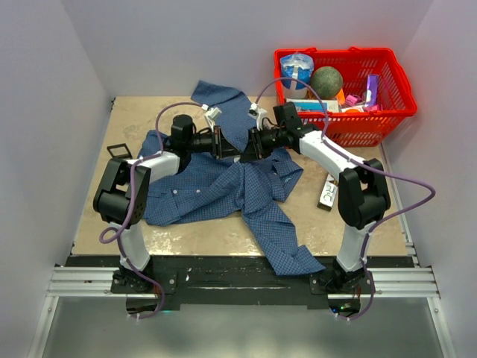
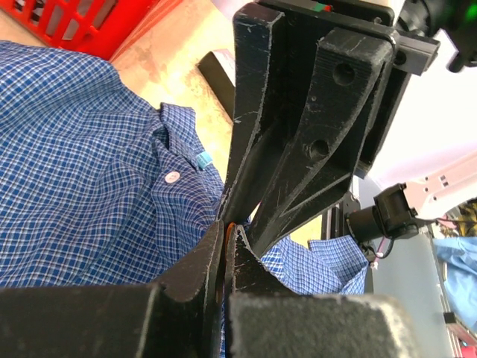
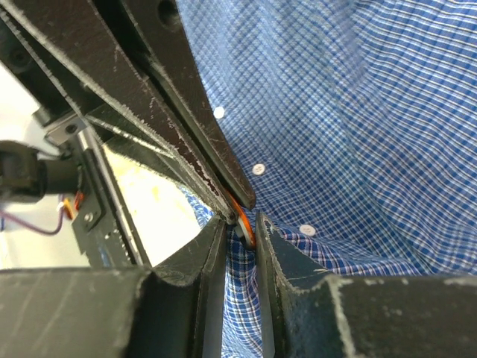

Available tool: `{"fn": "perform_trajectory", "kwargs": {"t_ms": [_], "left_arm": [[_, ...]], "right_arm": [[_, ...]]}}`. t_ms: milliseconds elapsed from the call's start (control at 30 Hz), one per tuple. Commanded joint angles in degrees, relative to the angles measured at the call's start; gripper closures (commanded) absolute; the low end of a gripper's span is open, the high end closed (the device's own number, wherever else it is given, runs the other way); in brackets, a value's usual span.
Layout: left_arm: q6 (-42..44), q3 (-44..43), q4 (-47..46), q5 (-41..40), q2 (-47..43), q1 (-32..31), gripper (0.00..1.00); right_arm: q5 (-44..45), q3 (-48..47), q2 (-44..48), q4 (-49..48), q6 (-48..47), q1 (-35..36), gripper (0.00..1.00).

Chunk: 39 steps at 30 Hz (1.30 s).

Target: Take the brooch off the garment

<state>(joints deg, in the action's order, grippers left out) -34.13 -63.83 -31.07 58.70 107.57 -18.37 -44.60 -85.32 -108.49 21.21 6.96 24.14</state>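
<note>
The garment [image 1: 223,190] is a blue checked shirt spread over the table's middle, with white buttons [image 3: 258,168] showing in the right wrist view. Both grippers meet tip to tip above it. My left gripper [image 2: 227,224] is shut on the brooch [image 2: 226,233], which shows only as a thin orange sliver between its fingers. In the right wrist view the brooch [image 3: 244,224] is an orange disc edge with a grey back. My right gripper [image 3: 242,221] is closed around a fold of shirt cloth [image 3: 358,112] just behind it. In the top view the brooch is hidden by the left gripper [image 1: 237,146] and right gripper [image 1: 248,145].
A red basket [image 1: 395,82] holding a ball, a bottle and several small items stands at the back right. A small box [image 1: 328,194] lies right of the shirt and a black buckle-like piece [image 1: 117,151] lies at the left. Walls close in both sides.
</note>
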Motion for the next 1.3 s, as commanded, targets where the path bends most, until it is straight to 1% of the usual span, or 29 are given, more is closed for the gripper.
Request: {"fn": "perform_trajectory", "kwargs": {"t_ms": [0,100,167,233,267,367,500,633,700,800,933,1000,1033,1067,1133,1167,1200,1267], "left_arm": [[-2.5,0.4,-2.6,-1.0,-3.0,-1.0,1.0],[-2.8,0.9,-1.8,-2.4,-3.6,-1.4,1.0],[-3.5,1.3,-1.7,-3.6,-3.6,-1.7,1.0],[-3.8,1.3,-1.3,-4.2,-3.6,-1.9,1.0],[-4.3,1.2,-1.4,-4.2,-3.6,-1.9,1.0],[-4.5,1.3,-1.9,-4.1,-3.4,-2.0,1.0],[-4.5,1.3,-2.1,-4.1,-3.4,-2.0,1.0],[-4.9,1.1,-2.4,-4.3,-3.5,-2.0,1.0],[-4.6,1.1,-2.1,-4.7,-3.5,-2.0,1.0],[-3.4,1.1,-0.8,-5.7,-3.6,-1.9,1.0],[-2.3,0.7,-0.2,-6.1,-3.2,-1.8,1.0],[-1.9,0.7,-0.2,-6.0,-3.1,-1.8,1.0],[-1.8,0.7,-0.1,-6.0,-3.2,-1.8,1.0],[-1.6,0.8,0.0,-6.1,-3.1,-1.8,1.0],[-1.6,1.0,-0.1,-6.1,-3.1,-1.8,1.0],[-1.5,1.0,-0.2,-6.1,-3.1,-1.8,1.0],[-1.5,1.0,-0.2,-6.1,-3.0,-1.8,1.0],[-1.6,1.0,-0.3,-6.0,-3.1,-1.8,1.0]], "right_arm": [[9.2,-2.6,0.4,1.1,2.8,1.3,0.81],[11.5,-3.3,0.1,1.6,4.4,1.6,0.86],[15.1,-4.2,-0.1,2.6,4.9,2.1,0.9],[18.8,-5.8,-0.4,4.6,4.4,3.2,0.91],[21.7,-6.1,-0.5,5.1,3.9,3.6,0.95],[26.1,-7.4,-0.8,7.0,1.3,5.5,1.0],[32.2,-7.8,-0.5,8.6,-1.7,7.1,1.0],[39.4,-7.6,-0.1,10.3,-1.2,8.2,1.0],[40.6,-7.7,0.0,10.6,-1.5,8.7,1.0],[38.7,-7.4,1.3,11.3,-4.2,8.9,1.0],[34.8,-5.0,5.0,12.0,-6.6,9.0,0.87],[30.2,-4.3,6.3,13.0,-9.1,8.8,0.74],[28.4,-4.1,7.9,13.0,-9.3,8.6,0.7],[24.5,-3.7,8.6,12.7,-9.1,7.9,0.66],[21.5,-1.8,10.1,10.5,-7.8,7.1,0.61],[17.5,-1.3,10.7,9.6,-7.3,6.3,0.57],[16.5,-0.8,10.6,8.9,-7.4,6.2,0.54],[15.5,-0.8,9.6,8.7,-7.4,6.0,0.53]]}}
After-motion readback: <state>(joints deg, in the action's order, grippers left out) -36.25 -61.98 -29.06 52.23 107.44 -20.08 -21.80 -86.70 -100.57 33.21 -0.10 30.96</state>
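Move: The brooch, with bunched garment at it, is already pinched at the left fingertips, right at that hand's point. From the right hand, whose fingers are already shut on its near edge, the brooch's middle lies about 1 cm left, level in reach and height. The long box is about 27 cm to the right hand's right, 10 cm back and 10 cm lower; the red basket's middle is some 31 cm right and 18 cm ahead, slightly lower. Tilting its fingers steeper down by some 25 degrees and turning slightly clockwise, the right hand keeps its pinch on the brooch's edge, squeezing harder as it eases down and forward 1 to 2 cm; then the fingers open to nearly half and it backs off up, back and slightly right, about 4 cm. The left hand keeps the brooch pinched and sinks about 2 cm. ##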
